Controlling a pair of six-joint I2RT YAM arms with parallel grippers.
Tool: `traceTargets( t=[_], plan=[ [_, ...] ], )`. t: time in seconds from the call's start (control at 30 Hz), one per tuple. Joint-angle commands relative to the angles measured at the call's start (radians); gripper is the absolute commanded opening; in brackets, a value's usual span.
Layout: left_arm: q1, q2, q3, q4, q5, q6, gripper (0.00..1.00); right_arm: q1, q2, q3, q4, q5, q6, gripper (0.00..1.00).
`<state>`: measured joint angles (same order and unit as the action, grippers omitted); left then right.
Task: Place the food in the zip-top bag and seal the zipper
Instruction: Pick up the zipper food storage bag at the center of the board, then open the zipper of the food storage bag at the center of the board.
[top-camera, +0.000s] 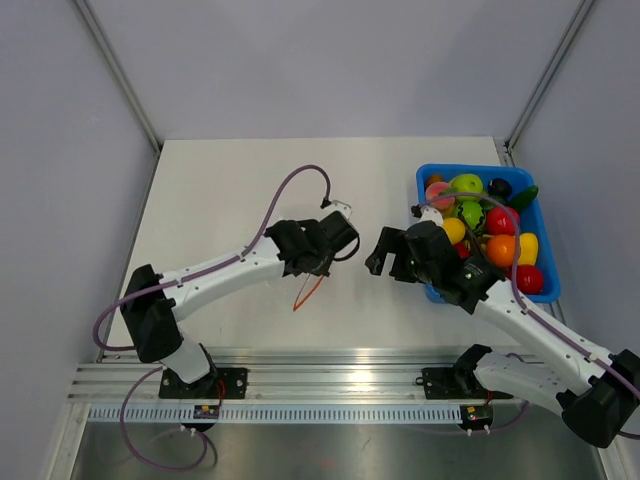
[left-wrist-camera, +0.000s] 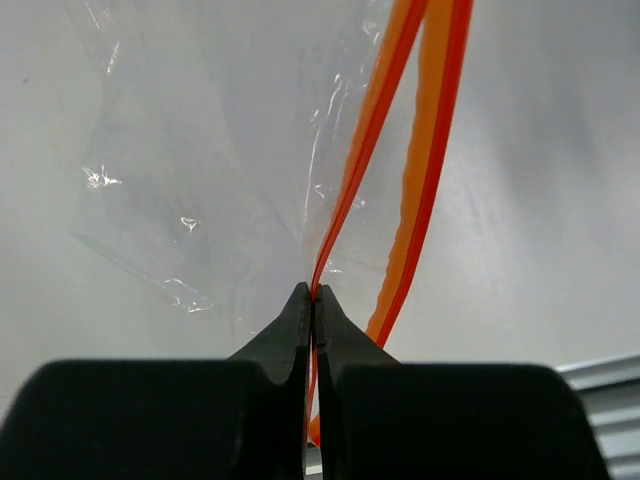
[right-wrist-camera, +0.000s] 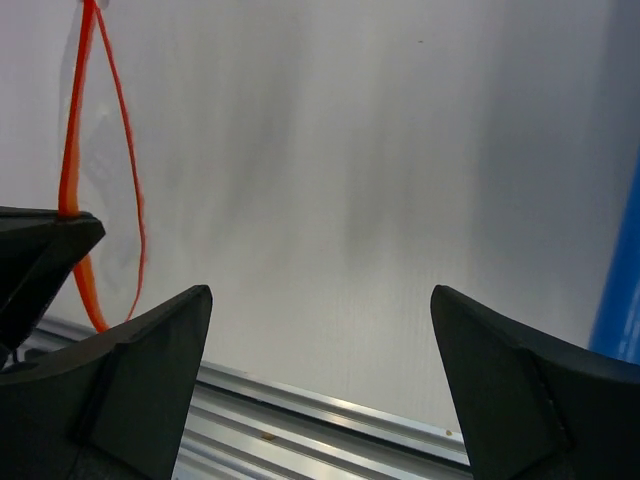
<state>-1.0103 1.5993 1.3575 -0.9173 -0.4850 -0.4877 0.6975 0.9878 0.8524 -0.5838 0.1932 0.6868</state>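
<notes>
The zip-top bag (left-wrist-camera: 210, 150) is a clear pouch hanging in front of my left gripper (left-wrist-camera: 314, 292), which is shut on one orange-red lip of the zipper (left-wrist-camera: 352, 190). The other lip (left-wrist-camera: 430, 150) bows away to the right, so the mouth stands open. From above, my left gripper (top-camera: 321, 268) hovers over mid-table with the zipper (top-camera: 308, 293) dangling below it. My right gripper (top-camera: 385, 265) is open beside it, nothing between its fingers (right-wrist-camera: 150, 350). In the right wrist view the zipper (right-wrist-camera: 70, 150) forms a loop at the far left. The food (top-camera: 490, 232) lies piled in a blue bin.
The blue bin (top-camera: 547, 262) stands at the right side of the table, behind my right arm. An aluminium rail (top-camera: 330, 385) runs along the near table edge. A purple cable (top-camera: 290, 185) arcs over the left arm.
</notes>
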Motion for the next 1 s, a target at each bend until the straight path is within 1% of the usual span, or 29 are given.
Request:
traceTargets(
  t=[0.0, 0.03, 0.07, 0.2, 0.33, 0.4, 0.53, 0.6, 0.63, 0.67, 0.77, 0.87, 0.9, 0.97],
  plan=[
    [0.013, -0.015, 0.071, 0.0, 0.203, 0.008, 0.0, 0.0, 0.028, 0.014, 0.157, -0.132, 0.043, 0.98],
    [0.015, -0.013, 0.08, 0.004, 0.242, 0.005, 0.0, 0.008, 0.044, 0.014, 0.182, -0.171, 0.063, 0.97],
    [0.015, -0.009, 0.098, 0.011, 0.258, 0.001, 0.0, 0.017, 0.054, 0.026, 0.215, -0.178, 0.069, 0.96],
    [0.021, 0.002, 0.134, 0.014, 0.286, -0.012, 0.0, 0.063, 0.086, 0.068, 0.233, -0.152, 0.072, 0.94],
    [0.044, -0.013, 0.14, 0.043, 0.368, -0.028, 0.0, 0.073, 0.103, 0.068, 0.249, -0.147, 0.086, 0.89],
    [0.058, -0.03, 0.144, 0.052, 0.387, -0.037, 0.0, 0.074, 0.112, 0.059, 0.254, -0.147, 0.106, 0.87],
    [0.079, -0.056, 0.166, 0.069, 0.44, -0.06, 0.0, 0.086, 0.149, 0.039, 0.297, -0.138, 0.144, 0.75],
    [0.105, -0.082, 0.163, 0.08, 0.473, -0.081, 0.0, 0.094, 0.166, 0.034, 0.3, -0.123, 0.163, 0.66],
    [0.116, -0.093, 0.161, 0.09, 0.505, -0.087, 0.0, 0.096, 0.167, 0.033, 0.299, -0.117, 0.168, 0.63],
    [0.133, -0.101, 0.16, 0.097, 0.514, -0.094, 0.0, 0.099, 0.17, 0.027, 0.305, -0.112, 0.169, 0.57],
    [0.159, -0.131, 0.166, 0.095, 0.539, -0.103, 0.0, 0.097, 0.17, 0.028, 0.312, -0.101, 0.16, 0.46],
    [0.173, -0.16, 0.173, 0.078, 0.568, -0.103, 0.0, 0.099, 0.173, 0.065, 0.259, -0.057, 0.122, 0.1],
    [0.173, -0.167, 0.183, 0.048, 0.565, -0.098, 0.0, 0.097, 0.173, 0.08, 0.204, -0.017, 0.099, 0.0],
    [0.177, -0.19, 0.21, 0.008, 0.537, -0.074, 0.0, 0.099, 0.166, 0.131, 0.164, 0.009, 0.054, 0.0]
  ],
)
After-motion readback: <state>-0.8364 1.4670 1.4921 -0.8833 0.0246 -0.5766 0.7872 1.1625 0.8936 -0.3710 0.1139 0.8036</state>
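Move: The free orange zipper rim of the bag hangs roughly 11 cm to the left of my open right hand, level ahead and about 4 cm lower. From my left hand, already pinching the other rim, that free rim is about 2 cm to the right and 1 cm down. The blue food bin's middle sits some 25 cm right of my right hand, 12 cm ahead and 9 cm below; the lemon lies 16 cm right, 9 cm ahead and 7 cm below. I reach my right hand about 8 cm to the left, rolling it some 10 degrees, and close its fingers on the bag's free orange rim, easing back right slightly as they shut. My left hand keeps its pinch on the opposite rim, first drifting right, then rising to about 9 cm higher while rolling some 30 degrees, its right side coming up. ##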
